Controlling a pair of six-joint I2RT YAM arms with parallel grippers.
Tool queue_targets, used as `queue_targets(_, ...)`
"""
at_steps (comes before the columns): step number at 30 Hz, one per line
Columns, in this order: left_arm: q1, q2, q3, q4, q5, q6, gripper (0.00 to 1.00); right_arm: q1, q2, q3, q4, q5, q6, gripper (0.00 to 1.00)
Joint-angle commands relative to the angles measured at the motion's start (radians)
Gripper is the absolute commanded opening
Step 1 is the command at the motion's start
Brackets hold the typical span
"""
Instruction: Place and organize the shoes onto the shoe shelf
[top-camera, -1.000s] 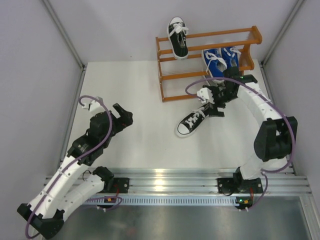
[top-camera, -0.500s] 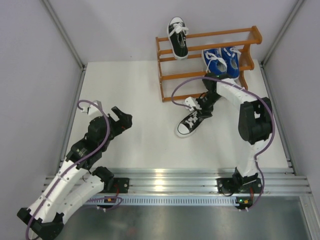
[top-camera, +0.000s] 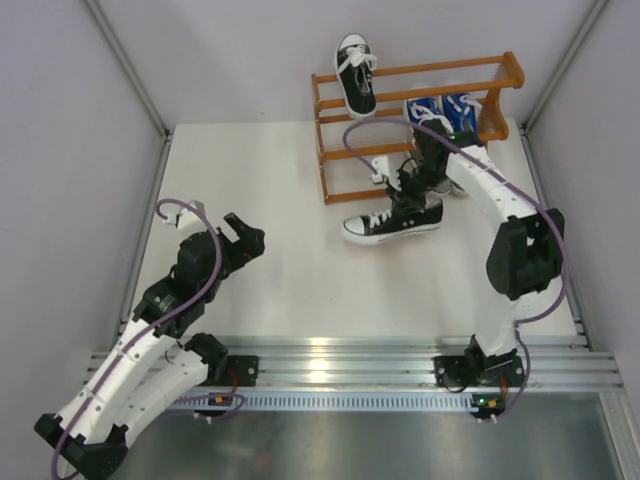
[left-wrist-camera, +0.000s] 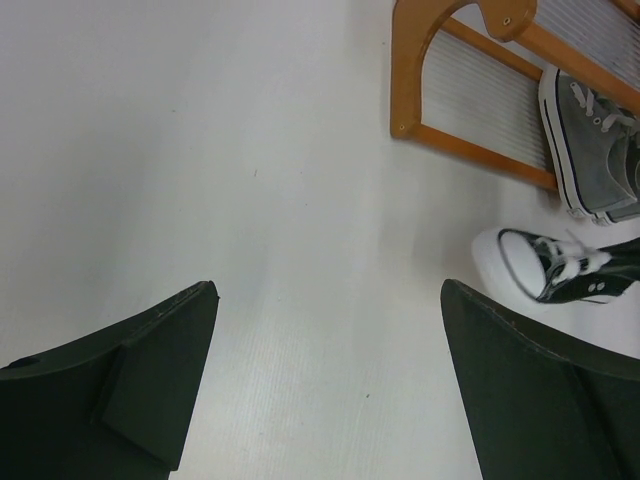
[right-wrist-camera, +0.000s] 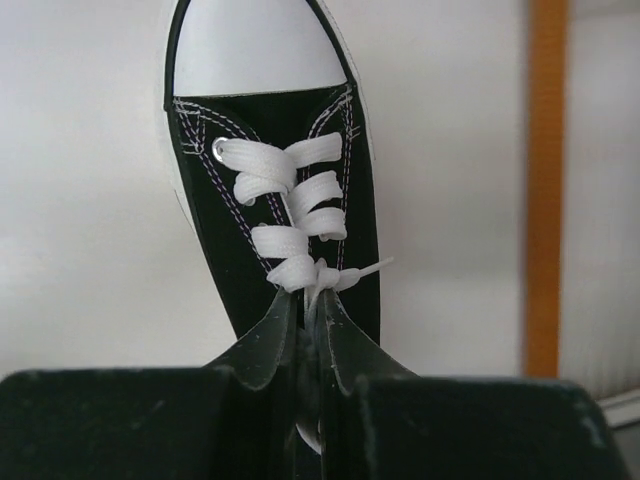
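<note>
A black shoe (top-camera: 393, 222) with white laces hangs from my right gripper in front of the shoe shelf (top-camera: 500, 68), toe pointing left. My right gripper (top-camera: 408, 192) is shut on its tongue and laces; the right wrist view shows the black shoe (right-wrist-camera: 275, 170) running away from my right gripper (right-wrist-camera: 312, 300). A second black shoe (top-camera: 356, 78) rests on the top tier. Blue shoes (top-camera: 438, 112) sit on the middle tier, partly behind my right arm. My left gripper (top-camera: 243, 235) hangs open over bare table at the left. The left wrist view shows a grey shoe (left-wrist-camera: 600, 150) by the shelf's base, the black shoe (left-wrist-camera: 560, 265), and my left gripper (left-wrist-camera: 330, 380).
The orange-brown shelf's end post (left-wrist-camera: 410, 70) stands at the back of the white table (top-camera: 260, 180). Grey walls close in the left, back and right. A metal rail (top-camera: 340, 360) with both arm bases runs along the near edge.
My right gripper dropped onto the black shoe and shut on its laces. The shoe swung round with its toe to the left and shifted nearer the shelf. The left arm barely moved.
</note>
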Motion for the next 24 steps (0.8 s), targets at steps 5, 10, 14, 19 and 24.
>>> queue_targets(5,0.005,-0.009,0.014,0.044,-0.032,0.032,0.98,-0.044,-0.285,0.241,0.152,-0.272,0.764,0.0)
queue_targets(10,0.005,-0.009,0.019,0.043,-0.038,0.04,0.98,-0.134,-0.35,0.319,0.368,-0.365,1.05,0.0)
queue_targets(14,0.005,-0.003,0.022,0.047,-0.035,0.038,0.98,-0.218,-0.345,0.442,0.598,-0.39,1.309,0.0)
queue_targets(19,0.005,0.011,0.022,0.064,-0.026,0.035,0.98,-0.254,-0.253,0.581,0.757,-0.206,1.556,0.0)
queue_targets(24,0.005,0.025,0.03,0.07,-0.014,0.035,0.98,-0.24,-0.118,0.724,0.787,-0.025,1.641,0.0)
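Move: The right hand already holds the second black shoe off the table; the free spot on the rack's top shelf lies about 15 cm ahead, 3 cm left and some 25 cm above it. The shelved black shoe is about 16 cm ahead, 11 cm left and equally high; the left blue shoe is 10 cm ahead, 3 cm right and 10 cm up. From the left hand that spot is roughly 24 cm ahead, 26 cm right, 15 cm up. The right hand, still pinching the shoe, hoists it about 40 cm, swinging clockwise, finally forward above rack height. ##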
